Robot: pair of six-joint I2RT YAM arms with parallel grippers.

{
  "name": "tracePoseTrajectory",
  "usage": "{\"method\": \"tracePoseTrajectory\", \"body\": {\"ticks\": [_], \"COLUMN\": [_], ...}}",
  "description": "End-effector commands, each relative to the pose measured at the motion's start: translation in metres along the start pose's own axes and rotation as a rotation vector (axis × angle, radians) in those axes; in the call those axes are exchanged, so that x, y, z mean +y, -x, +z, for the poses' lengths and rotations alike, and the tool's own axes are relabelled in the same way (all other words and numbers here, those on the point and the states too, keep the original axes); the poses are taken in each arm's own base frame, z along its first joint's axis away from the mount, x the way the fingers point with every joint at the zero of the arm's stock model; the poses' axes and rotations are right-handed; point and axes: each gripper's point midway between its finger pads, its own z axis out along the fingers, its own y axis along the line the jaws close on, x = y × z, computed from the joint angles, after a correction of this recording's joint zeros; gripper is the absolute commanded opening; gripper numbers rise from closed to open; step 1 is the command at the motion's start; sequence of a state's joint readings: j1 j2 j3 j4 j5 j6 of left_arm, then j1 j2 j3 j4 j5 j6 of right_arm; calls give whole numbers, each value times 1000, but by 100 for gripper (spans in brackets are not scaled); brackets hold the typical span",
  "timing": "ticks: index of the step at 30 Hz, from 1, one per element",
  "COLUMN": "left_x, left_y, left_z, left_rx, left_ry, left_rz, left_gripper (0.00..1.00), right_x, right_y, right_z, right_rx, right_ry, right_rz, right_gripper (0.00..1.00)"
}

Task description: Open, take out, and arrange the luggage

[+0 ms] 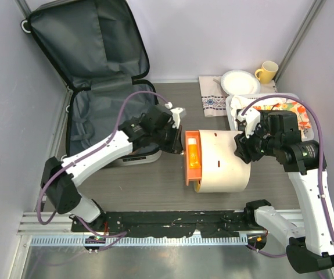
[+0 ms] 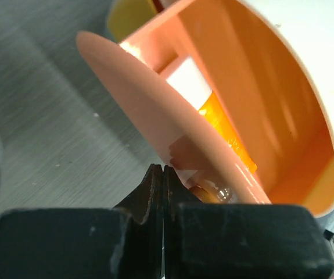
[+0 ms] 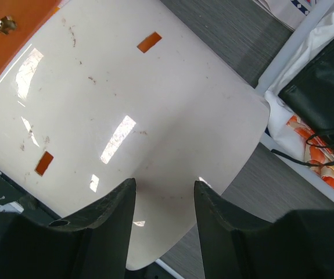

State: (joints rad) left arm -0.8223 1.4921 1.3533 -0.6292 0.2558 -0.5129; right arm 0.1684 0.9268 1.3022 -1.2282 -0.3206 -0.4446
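The luggage (image 1: 91, 64) lies open at the back left, its dark grey lined lid leaning on the wall. A white drum-shaped container (image 1: 225, 163) with an orange inside (image 1: 193, 156) lies on its side mid-table. My left gripper (image 1: 177, 144) is at its open orange end. In the left wrist view the gripper (image 2: 164, 170) is shut, with its tips at the orange rim (image 2: 155, 116) and nothing showing between them. My right gripper (image 1: 240, 146) is at the container's closed right end. The right wrist view shows it (image 3: 164, 187) open, both fingers against the white wall (image 3: 126, 87).
A white basket (image 1: 232, 107) with a floral cloth (image 1: 297, 110) stands at the right, partly under my right arm. Behind it are a white plate (image 1: 239, 81), a yellow cup (image 1: 267, 71) and a patterned cloth (image 1: 213, 100). Walls close in on both sides.
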Motion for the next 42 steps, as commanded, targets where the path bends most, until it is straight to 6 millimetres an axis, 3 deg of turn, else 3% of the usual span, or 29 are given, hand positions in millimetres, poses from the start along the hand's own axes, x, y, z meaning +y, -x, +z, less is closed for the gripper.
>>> {"method": "tracePoseTrajectory", "body": {"ticks": [1, 3, 6, 11, 14, 15, 16, 17, 19, 22, 29, 36, 42], "left_x": [-58, -67, -79, -80, -57, -51, -33, -18, -1, 3, -5, -26, -35], "left_y": [33, 41, 46, 34, 15, 5, -15, -7, -30, -48, -25, -8, -15], "left_z": [7, 17, 21, 21, 9, 2, 6, -6, -6, -9, 19, 47, 70], "left_rx": [-90, -111, -128, -75, 6, 40, 80, 26, 30, -5, -211, -323, -298], "left_ry": [-219, -264, -342, -384, -366, -404, -425, -441, -504, -584, -595, -597, -622], "left_rz": [71, 79, 109, 182, 288, 292, 309, 322, 420, 621, 903, 941, 940], "left_gripper": [0, 3, 18, 38, 34, 32, 32, 33, 39, 52, 55, 57, 52], "right_x": [23, 25, 25, 25, 25, 26, 26, 26, 27, 27, 29, 30, 29], "right_y": [-67, -67, -67, -70, -71, -71, -71, -71, -72, -72, -71, -72, -72], "right_z": [-2, -1, -2, -3, -4, -5, -5, -5, -5, -4, -5, -7, -7], "right_rx": [280, 280, 278, 288, 290, 289, 289, 290, 292, 292, 285, 297, 300], "right_ry": [84, 88, 85, 80, 81, 82, 82, 83, 86, 87, 93, 99, 96], "right_rz": [96, 103, 105, 106, 105, 107, 107, 107, 105, 103, 112, 113, 121], "right_gripper": [49, 47, 47, 47, 47, 47, 47, 47, 47, 47, 47, 47, 47]}}
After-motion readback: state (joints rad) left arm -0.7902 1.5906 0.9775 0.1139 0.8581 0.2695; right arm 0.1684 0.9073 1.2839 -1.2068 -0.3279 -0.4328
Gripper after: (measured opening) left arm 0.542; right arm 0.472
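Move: Just at the left hand's fingertips stands the orange drawer's front, its middle about 1 cm to the right and 2 cm back; the orange tube lies in the drawer some 4 cm to the right. The yellow drawer's knob is about 6 cm right, 2 cm back and 7 cm lower, and the drum cabinet's middle some 17 cm right and 4 cm back. For the right hand that knob lies about 18 cm left, 3 cm back and 12 cm lower. Pressing rightward about 5 cm, the left hand pushes on the orange drawer's front with its fingertips to shut it, then backs off some 8 cm to the left, sinking and drawing slightly back. Fingers open to about half and the wrist turns roughly 50 degrees clockwise before the hand comes right again, its fingers either side of the yellow drawer's knob. The right hand stays in place by the cabinet's right part. ##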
